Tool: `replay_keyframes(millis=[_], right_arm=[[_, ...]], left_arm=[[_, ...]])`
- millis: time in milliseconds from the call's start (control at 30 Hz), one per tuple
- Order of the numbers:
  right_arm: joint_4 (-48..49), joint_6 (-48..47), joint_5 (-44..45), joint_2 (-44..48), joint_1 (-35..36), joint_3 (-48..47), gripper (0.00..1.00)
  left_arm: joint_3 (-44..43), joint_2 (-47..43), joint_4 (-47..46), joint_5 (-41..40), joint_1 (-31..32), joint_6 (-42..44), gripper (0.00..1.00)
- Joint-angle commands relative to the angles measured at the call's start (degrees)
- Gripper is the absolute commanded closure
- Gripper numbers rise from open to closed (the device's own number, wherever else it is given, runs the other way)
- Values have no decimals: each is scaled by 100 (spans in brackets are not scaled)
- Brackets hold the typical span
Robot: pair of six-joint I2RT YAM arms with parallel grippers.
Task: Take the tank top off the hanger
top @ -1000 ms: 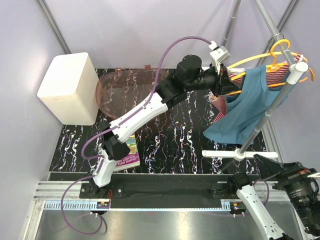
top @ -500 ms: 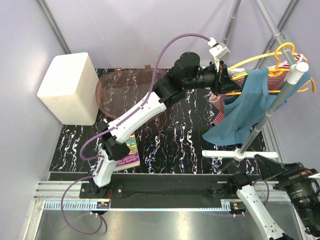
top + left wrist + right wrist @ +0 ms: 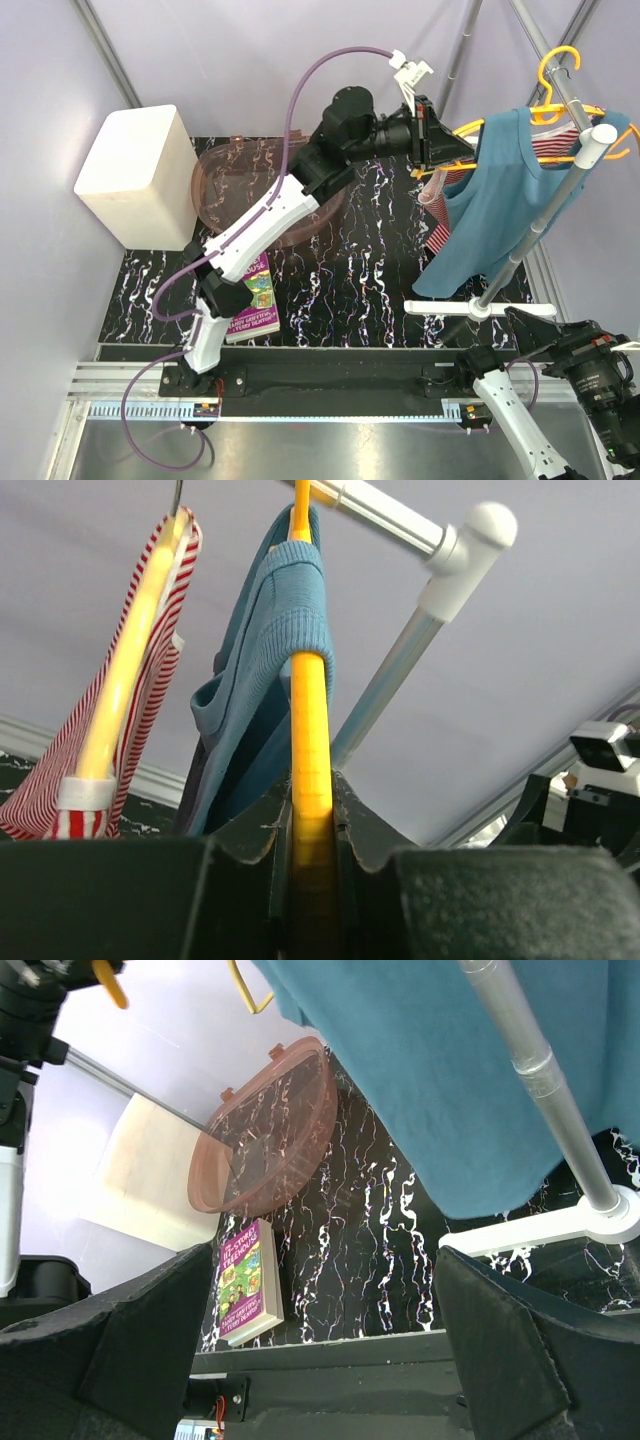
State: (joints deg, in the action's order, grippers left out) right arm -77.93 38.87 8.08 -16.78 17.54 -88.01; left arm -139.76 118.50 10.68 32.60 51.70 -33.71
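The blue tank top (image 3: 497,203) hangs on a yellow hanger (image 3: 466,127) at the rack's rail. My left gripper (image 3: 432,138) is shut on the bare left arm of that hanger. In the left wrist view the yellow hanger (image 3: 309,705) runs up from between the jaws of the left gripper (image 3: 311,815), and the tank top's strap (image 3: 283,600) drapes over it just above. My right gripper (image 3: 330,1360) is open and holds nothing, well above the table's near right.
A red-striped garment (image 3: 150,675) hangs on a second yellow hanger (image 3: 118,695) beside the first. The rack's pole (image 3: 535,225) slants down to its white foot (image 3: 480,309). A pink bowl (image 3: 215,180), a white box (image 3: 140,175) and a book (image 3: 255,305) lie to the left.
My left gripper has moved up and to the left with the hanger's arm in it. The hanger's hook and the tank top's shoulder have risen. The right arm has stayed put.
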Motion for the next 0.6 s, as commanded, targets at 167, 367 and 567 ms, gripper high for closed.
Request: replay_keyframes(millis=[167,367,567], right_arm=[[-539,-239,80,-300,48,12,0],[-267,-538,-210,-449,39,187,0],[207,-1038,-798,-712,39,302,0]], left_arm=[[581,-1478,-86,502,-99,206,100],[1906,-2601,479,502,-160,928,100],[2813,-3516,978,370,-327,1253,100]])
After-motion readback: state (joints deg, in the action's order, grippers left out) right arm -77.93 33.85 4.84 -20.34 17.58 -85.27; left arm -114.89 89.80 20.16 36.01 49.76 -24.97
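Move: My left hand already pinches the yellow hanger's near corner. The tank top on that hanger is centred about 16 cm to my right, level in reach, and some 11 cm lower. The rod's front end lies roughly 22 cm right, 4 cm back and 9 cm up. The striped top hangs about 15 cm right, 9 cm farther out and 11 cm below. From my right hand, the tank top is about 26 cm ahead, 3 cm left and near hand height. With the hook already raised, I keep my left fingers closed on the hanger corner and carry it left about 11 cm, away from the rod. It rises about 2 cm early on, then swings back some 8 cm towards me, gathering speed. Late on, my open right hand eases about 3 cm forward, down and left, touching nothing. ##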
